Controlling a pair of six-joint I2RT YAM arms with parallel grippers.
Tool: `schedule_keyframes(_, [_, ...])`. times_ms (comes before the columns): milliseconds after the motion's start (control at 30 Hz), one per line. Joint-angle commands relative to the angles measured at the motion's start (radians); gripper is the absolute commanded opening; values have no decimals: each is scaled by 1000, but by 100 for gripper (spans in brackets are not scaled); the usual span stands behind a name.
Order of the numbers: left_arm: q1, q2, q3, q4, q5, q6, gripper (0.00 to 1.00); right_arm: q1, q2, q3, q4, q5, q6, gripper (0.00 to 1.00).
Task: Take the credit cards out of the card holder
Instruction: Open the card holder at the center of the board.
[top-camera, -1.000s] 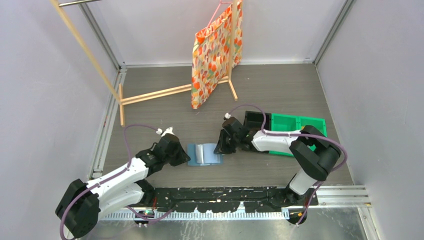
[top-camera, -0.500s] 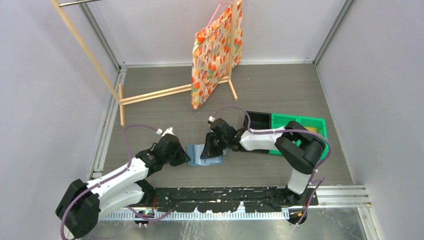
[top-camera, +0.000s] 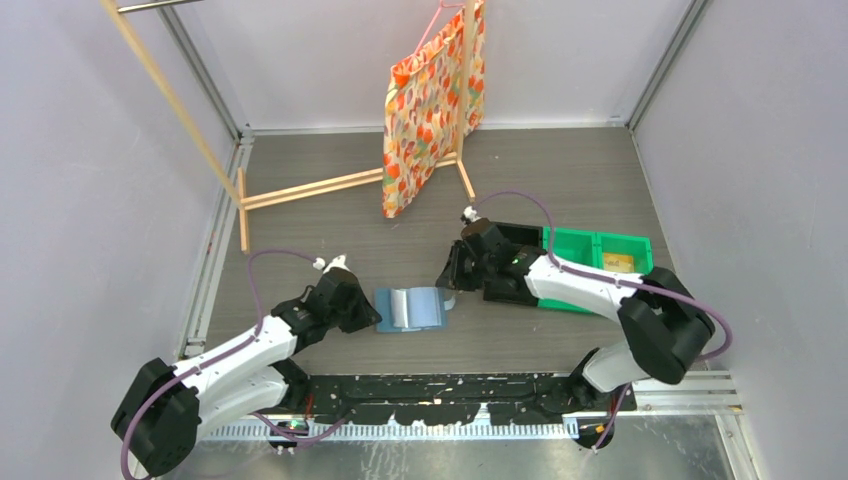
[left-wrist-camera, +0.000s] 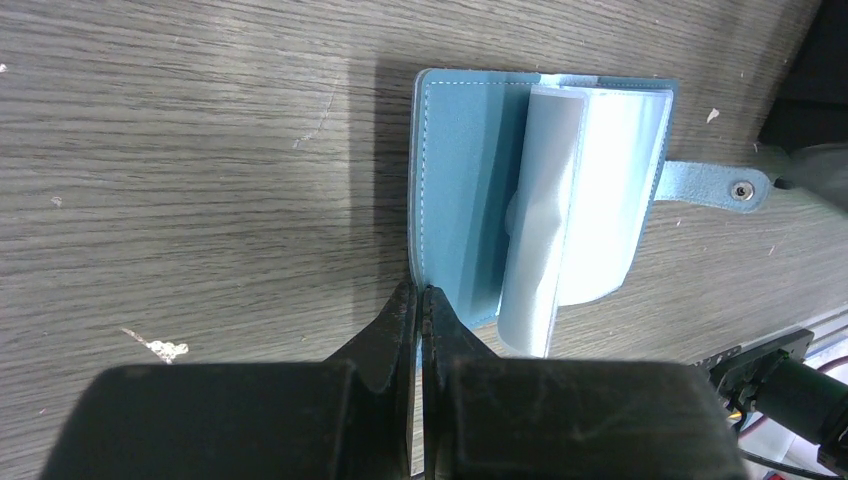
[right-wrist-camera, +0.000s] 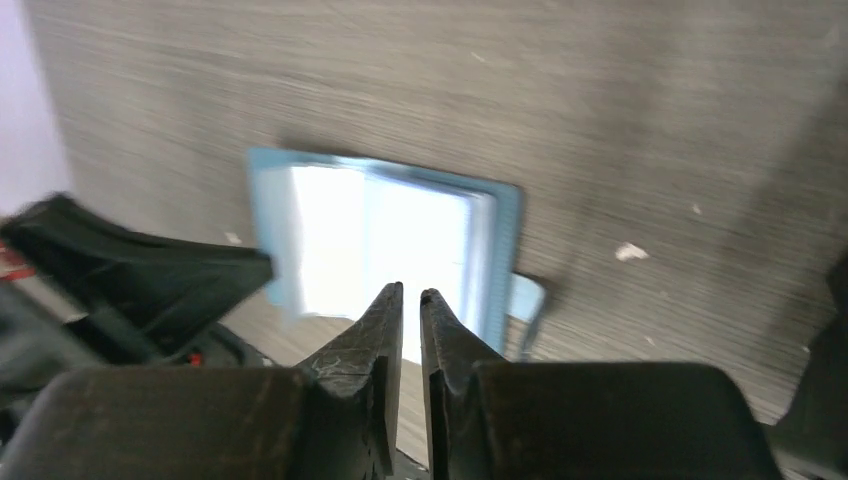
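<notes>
The teal-blue card holder (top-camera: 408, 308) (left-wrist-camera: 465, 190) (right-wrist-camera: 385, 235) lies open on the table, its pale translucent sleeve leaves (left-wrist-camera: 585, 190) standing up in the middle. My left gripper (top-camera: 372, 317) (left-wrist-camera: 421, 295) is shut on the near-left corner of its cover. My right gripper (top-camera: 447, 285) (right-wrist-camera: 411, 296) hovers just right of the holder, by its snap strap (left-wrist-camera: 715, 185). Its jaws stand a narrow crack apart with nothing between them. A tan-yellow credit card (top-camera: 618, 262) lies in the green bin. I cannot make out any cards inside the sleeves.
A green bin (top-camera: 600, 242) and a black bin (top-camera: 515, 240) sit to the right, behind my right arm. A wooden rack (top-camera: 310, 185) holds a patterned orange bag (top-camera: 430, 100) at the back. Walls close in on both sides.
The right gripper reached left over the holder, then pulled back to the right and away from it, jaws parting slightly. The left gripper has stayed put on the cover.
</notes>
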Motion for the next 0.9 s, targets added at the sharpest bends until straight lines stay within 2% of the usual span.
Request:
schedule_keyframes(0, [5,-10,-9,31,9,14,1,7,58,-43,-26,-17,-18,17])
schedule_keyframes(400, [6,-10,-18,35,35,13,1,45,187,-15,29,-53,-19,14])
schedule_keyframes(867, [5,81,-12,117,114,32,1,148,177,91,51,-96,8,19])
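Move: From the right gripper, the middle of the open card holder is about 6 cm to the left, 4 cm back and 8 cm below; the holder's right edge is only 1 cm to the right, with the snap strap just forward of it. The black tray is some 15 cm to the right and 6 cm ahead. The left gripper pinches the holder's left edge, the holder's middle about 7 cm to its right, 2 cm ahead and 2 cm below. Bring the right gripper down about 7 cm and back some 4 cm, fingers kept nearly shut, swinging slightly right and then left, until its tips meet the card holder's right edge beside the strap; nudge it leftwards. Keep the left pinch on the opposite edge and, as the right arrives, sink about 2 cm to lay that cover down. ##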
